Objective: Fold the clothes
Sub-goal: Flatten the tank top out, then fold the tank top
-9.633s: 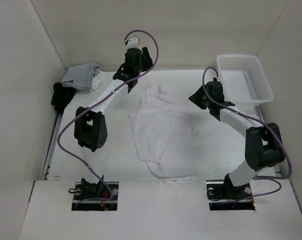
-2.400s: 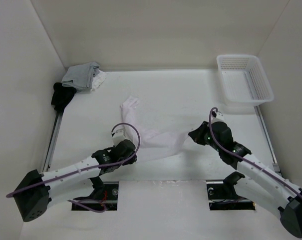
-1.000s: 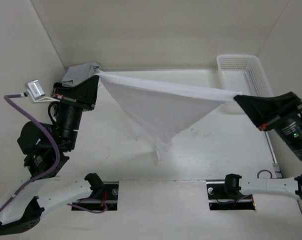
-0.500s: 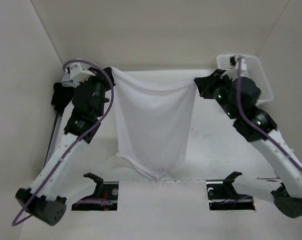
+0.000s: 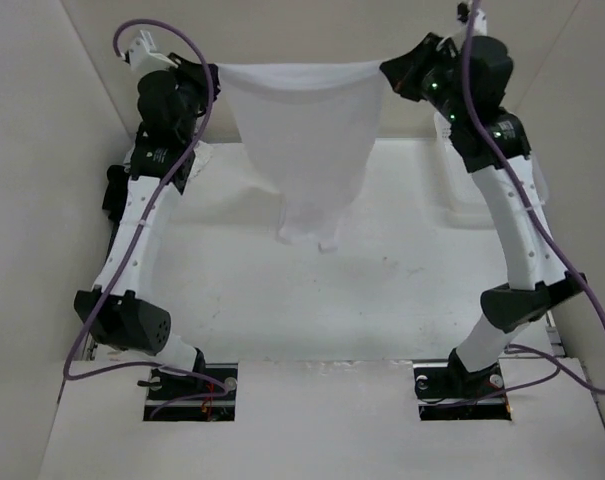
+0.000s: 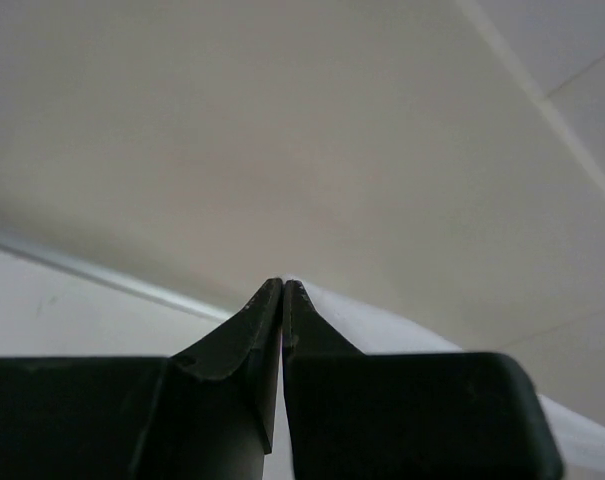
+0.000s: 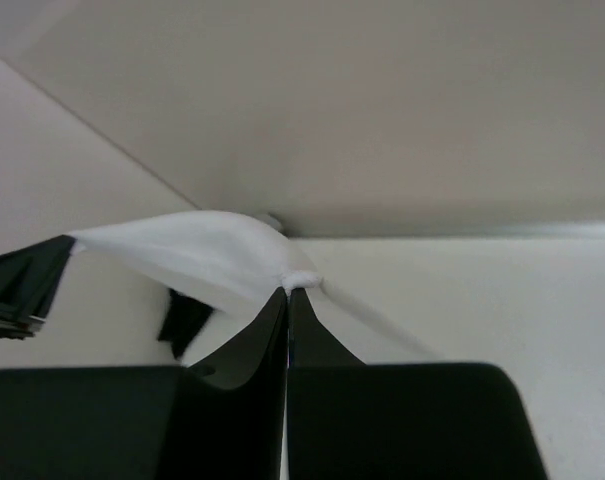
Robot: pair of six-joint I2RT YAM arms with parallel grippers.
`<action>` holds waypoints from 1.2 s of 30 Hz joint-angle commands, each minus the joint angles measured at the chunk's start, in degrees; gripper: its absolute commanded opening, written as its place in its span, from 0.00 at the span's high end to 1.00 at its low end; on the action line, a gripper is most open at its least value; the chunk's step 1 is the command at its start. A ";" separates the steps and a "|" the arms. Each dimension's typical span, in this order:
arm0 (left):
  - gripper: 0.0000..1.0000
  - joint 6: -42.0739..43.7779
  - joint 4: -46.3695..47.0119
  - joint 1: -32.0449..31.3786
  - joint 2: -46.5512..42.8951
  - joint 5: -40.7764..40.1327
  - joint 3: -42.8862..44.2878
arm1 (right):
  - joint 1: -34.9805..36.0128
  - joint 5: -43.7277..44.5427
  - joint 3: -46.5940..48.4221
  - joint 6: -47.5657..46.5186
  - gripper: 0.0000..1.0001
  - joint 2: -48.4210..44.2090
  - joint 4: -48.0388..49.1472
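The clothes point(image 5: 304, 130), one thin white garment, hang stretched between both grippers high at the back of the table. The top edge runs taut from side to side, and the lower end point(image 5: 307, 230) dangles in a narrow bunch. My left gripper point(image 5: 214, 72) is shut on the top left corner. In the left wrist view its tips point(image 6: 283, 284) meet, with white cloth point(image 6: 402, 330) running off to the right. My right gripper point(image 5: 385, 70) is shut on the top right corner. A small bunch of cloth point(image 7: 304, 279) sits at its closed tips point(image 7: 287, 291).
A black garment point(image 5: 114, 192) lies at the table's left edge behind the left arm. Part of a grey-and-white pile point(image 5: 198, 158) shows beside that arm. The white basket point(image 5: 454, 190) at the back right is mostly hidden by the right arm. Walls close in on all sides.
Both arms have risen and swung toward the back wall. The garment has gone up with them, and its lower end now hangs much farther back over the table.
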 commanded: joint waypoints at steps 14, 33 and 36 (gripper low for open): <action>0.98 1.84 7.87 -6.62 -30.90 -5.22 -35.42 | 9.96 7.45 -47.70 -0.87 1.00 -38.52 7.70; 0.98 -13.90 -30.19 -20.96 -71.21 -11.39 -70.47 | 57.71 23.63 -94.26 37.63 1.00 -61.33 -2.06; 0.98 -11.36 -20.21 -20.43 -64.10 -13.40 -69.24 | 51.94 24.61 -92.52 32.57 1.00 -59.84 0.75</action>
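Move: Both grippers hold the tank top's hem high, about 45 cm over the table and some 30 cm apart, the body hanging between them. The table's near edge lies about 43 cm back from the left hand and 40 cm back from the right. The strap end hangs 42 cm below, 14 cm back and 15 cm inward of each hand. The folded pile stands 19 cm left and 8 cm ahead of the left hand; the basket, 30 cm right and 10 cm ahead of the right. Keep both grippers pinched on the hem and flick it up about 10 cm while drawing back, then sweep both hands quickly back and down towards the table's near edge. Finish the left some 30 cm back and 30 cm lower, the right nearly 40 cm back and over 35 cm lower, wrists tipping down 30 to 35 degrees, the right also turning about 20 degrees counter-clockwise. ##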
